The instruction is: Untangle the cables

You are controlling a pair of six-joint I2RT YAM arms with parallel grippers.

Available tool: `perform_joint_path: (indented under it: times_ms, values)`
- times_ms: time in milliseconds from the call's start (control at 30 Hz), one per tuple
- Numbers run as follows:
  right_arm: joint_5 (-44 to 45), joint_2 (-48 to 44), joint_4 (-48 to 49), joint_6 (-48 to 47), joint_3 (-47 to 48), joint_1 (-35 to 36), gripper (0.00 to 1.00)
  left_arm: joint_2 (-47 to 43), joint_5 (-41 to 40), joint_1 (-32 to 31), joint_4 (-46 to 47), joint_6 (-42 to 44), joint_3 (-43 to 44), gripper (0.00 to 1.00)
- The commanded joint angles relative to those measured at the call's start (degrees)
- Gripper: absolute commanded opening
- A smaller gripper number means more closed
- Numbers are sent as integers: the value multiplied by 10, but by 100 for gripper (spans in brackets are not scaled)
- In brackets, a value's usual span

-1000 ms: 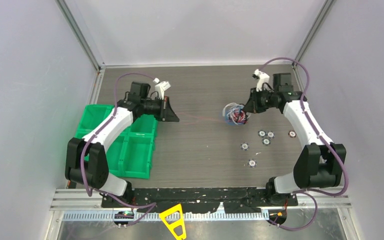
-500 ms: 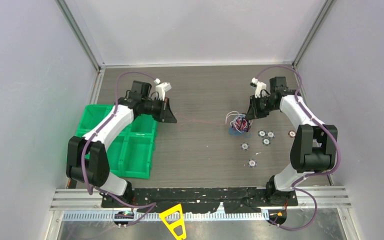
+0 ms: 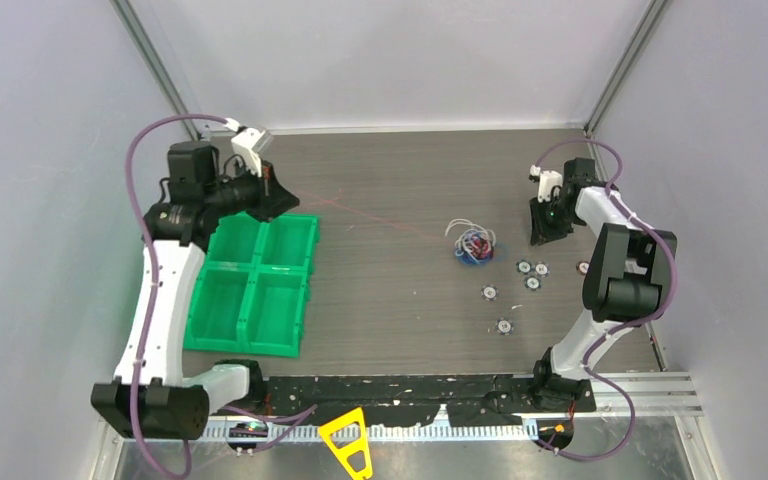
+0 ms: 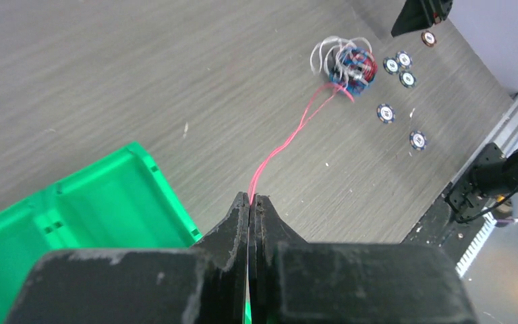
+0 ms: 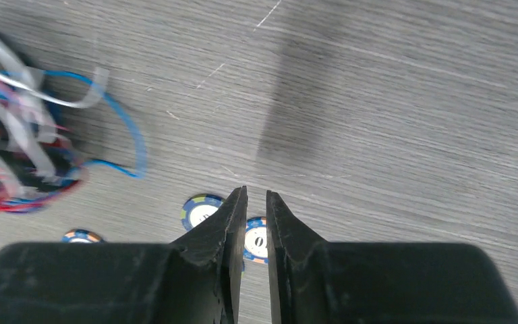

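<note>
The cables form a fist-sized ball of white, blue and red wires (image 3: 473, 243) lying on the table right of centre. One thin red cable (image 3: 360, 215) runs slack from the ball to my left gripper (image 3: 288, 200), which is shut on its end above the green bin's far edge. The left wrist view shows this red cable (image 4: 280, 145) leaving the shut tips (image 4: 251, 198) toward the ball (image 4: 349, 64). My right gripper (image 3: 540, 232) hangs to the right of the ball, apart from it. Its tips (image 5: 256, 192) stand slightly open with nothing between them, and the ball (image 5: 13, 155) is blurred at the left.
A green four-compartment bin (image 3: 255, 285) sits on the left of the table. Several small round discs (image 3: 532, 268) lie near the ball's right and front, two of them under the right fingers (image 5: 199, 209). Frame posts and walls enclose the table.
The right gripper let go of the cable ball and drew away to the right; the ball came down onto the table. The left arm swung back and left, drawing the red cable longer.
</note>
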Motion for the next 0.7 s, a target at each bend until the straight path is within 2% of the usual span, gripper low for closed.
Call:
perform_joint_path:
  times_ms: [0, 67, 133, 167, 200, 233, 267, 300, 367, 467, 600, 667]
  values:
    - [21, 9, 17, -22, 12, 3, 23, -48, -38, 26, -43, 20, 58, 0]
    - [18, 9, 18, -20, 11, 3, 25, -59, -41, 63, -49, 6, 87, 0]
    - [7, 7, 16, -20, 15, 2, 33, -56, -31, 76, -69, -1, 125, 0]
    - [-7, 2, 2, -21, 20, 2, 42, -55, -15, 76, -75, -5, 138, 0]
    - [-58, -2, -9, -21, 33, 3, 50, -53, 1, 74, -77, -15, 137, 0]
    - [-93, -18, -29, -20, 40, 4, 68, -51, 9, 70, -77, -20, 132, 0]
    - [-158, -28, -34, -9, 48, 9, 77, -48, 13, 65, -75, -34, 124, 0]
    - [-182, -50, -35, 8, 54, 26, 93, -45, 19, 60, -71, -43, 113, 0]
    - [-211, -85, -17, 33, 56, 81, 99, -40, 23, 53, -62, -56, 95, 0]
    - [-189, -105, 47, 71, 58, 208, 96, -35, 30, 50, -45, -73, 82, 0]
    - [-160, -60, 103, 102, 87, 327, 95, -36, 35, 50, -34, -92, 104, 0]
    - [-136, -5, 108, 102, 119, 374, 95, -35, 34, 49, -38, -99, 124, 0]
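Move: About 14 cm left of the right hand and nearly level with it in reach, the cable bundle lies some 3 cm lower. Three clustered chips sit roughly 7 cm back from that hand and straight below that line; a lone chip is about 10 cm left and 11 back. From the left hand, already gripping the pink cable, the bundle is some 37 cm right, 3 ahead and 27 down; the green tray's middle is about 16 left and 7 back. Opening its slightly parted, empty fingers wide, the right hand pauses low, then sweeps about 25 cm left and rises some 11 cm after the bundle, turning roughly 30 degrees counter-clockwise, to end above it. The left hand keeps its pinch on the pink cable, lifting about 9 cm, drifting a little left, then sinking back 3 or 4 cm. ##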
